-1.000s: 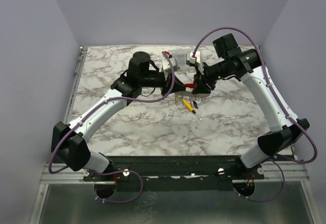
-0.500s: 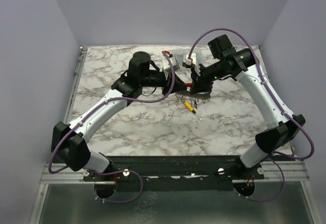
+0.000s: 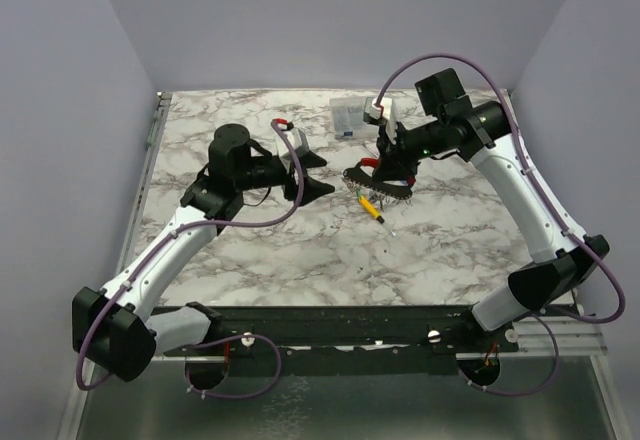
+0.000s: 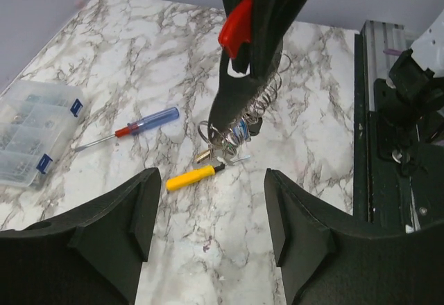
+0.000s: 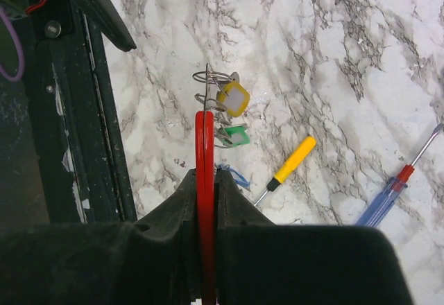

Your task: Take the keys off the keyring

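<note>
My right gripper (image 5: pixel 205 177) is shut on the red strap (image 5: pixel 205 145) of the keyring (image 5: pixel 211 86) and holds it above the marble table. Off the ring's wire coils hang the keys: a yellow-headed one (image 5: pixel 234 99), a green one (image 5: pixel 236 135) and a blue one (image 5: pixel 236 177) beside my fingers. In the left wrist view the strap (image 4: pixel 236 17) and the keys (image 4: pixel 232 135) dangle from the right gripper's black fingers (image 4: pixel 267 21). My left gripper (image 4: pixel 211 232) is open and empty, well apart from the ring. From above, the left gripper (image 3: pixel 318 173) stands left of the right gripper (image 3: pixel 385 172).
A yellow-handled screwdriver (image 4: pixel 191 177) lies on the table just under the hanging keys. A red-and-blue-handled screwdriver (image 4: pixel 139 123) lies farther back. A clear plastic parts box (image 3: pixel 349 117) sits near the back edge. Purple walls enclose the table.
My left gripper has opened and drawn back to the left, away from the keyring. The right gripper has shut on the red strap and holds it alone.
</note>
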Controlling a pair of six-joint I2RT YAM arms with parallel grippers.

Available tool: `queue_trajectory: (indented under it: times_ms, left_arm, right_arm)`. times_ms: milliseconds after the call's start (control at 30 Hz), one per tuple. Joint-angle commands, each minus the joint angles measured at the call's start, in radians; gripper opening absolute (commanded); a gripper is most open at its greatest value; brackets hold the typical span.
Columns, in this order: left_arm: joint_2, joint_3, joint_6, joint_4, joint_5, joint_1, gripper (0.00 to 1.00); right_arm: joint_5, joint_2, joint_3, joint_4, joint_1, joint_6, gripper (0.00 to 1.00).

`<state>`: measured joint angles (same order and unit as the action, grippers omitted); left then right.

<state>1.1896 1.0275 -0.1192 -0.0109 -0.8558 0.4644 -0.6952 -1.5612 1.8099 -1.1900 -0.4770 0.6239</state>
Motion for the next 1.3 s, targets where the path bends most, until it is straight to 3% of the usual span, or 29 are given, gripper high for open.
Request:
queue_trajectory:
  times_ms: [0,500,600,1100,1200,1267]
  left_arm:
    - [-0.04,-0.069,-0.121,-0.019,-0.026,0.002,0.66]
    - [0.07,-0.085,-0.134,-0.141,-0.016,0.092,0.69]
    - [0.096,-0.087,-0.126,-0.157,-0.014,0.095,0.64]
    - [0.082,-0.083,-0.09,-0.171,-0.043,0.095,0.22]
    - [0.069,-0.095,-0.092,-0.169,-0.041,0.095,0.21]
    - [0.067,-0.103,-0.095,-0.166,-0.034,0.095,0.31]
  right_arm:
    - [-0.039,0.055,-0.036,0.045,-0.006,-0.049,0.01]
    - [-0.099,0.078,-0.053,0.026,-0.006,-0.018,0.01]
    - [-0.104,0.085,-0.052,0.024,-0.006,-0.015,0.01]
    - [-0.102,0.1,-0.068,0.021,-0.006,-0.009,0.0]
    - [-0.102,0.098,-0.067,0.034,-0.006,-0.022,0.01]
    - [-0.104,0.098,-0.066,0.04,-0.006,-0.025,0.0]
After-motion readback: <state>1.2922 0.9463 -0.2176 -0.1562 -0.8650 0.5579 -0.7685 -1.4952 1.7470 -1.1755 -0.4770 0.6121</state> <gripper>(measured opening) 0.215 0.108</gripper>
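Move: The yellow key, dangling at the near end of the keyring held in the right hand, lies about 4 cm to the right of the open left fingers, 1 cm ahead and 5 cm below. On the table some 20 cm below the left hand, the yellow screwdriver is about 15 cm right and 3 cm ahead, the blue screwdriver 19 cm right and 15 cm ahead. From the right hand, the key is about 7 cm left, 2 cm back and 5 cm lower. Left hand sinks about 4 cm, shifts right and closes around the yellow key; right draws keyring back 2 cm. ##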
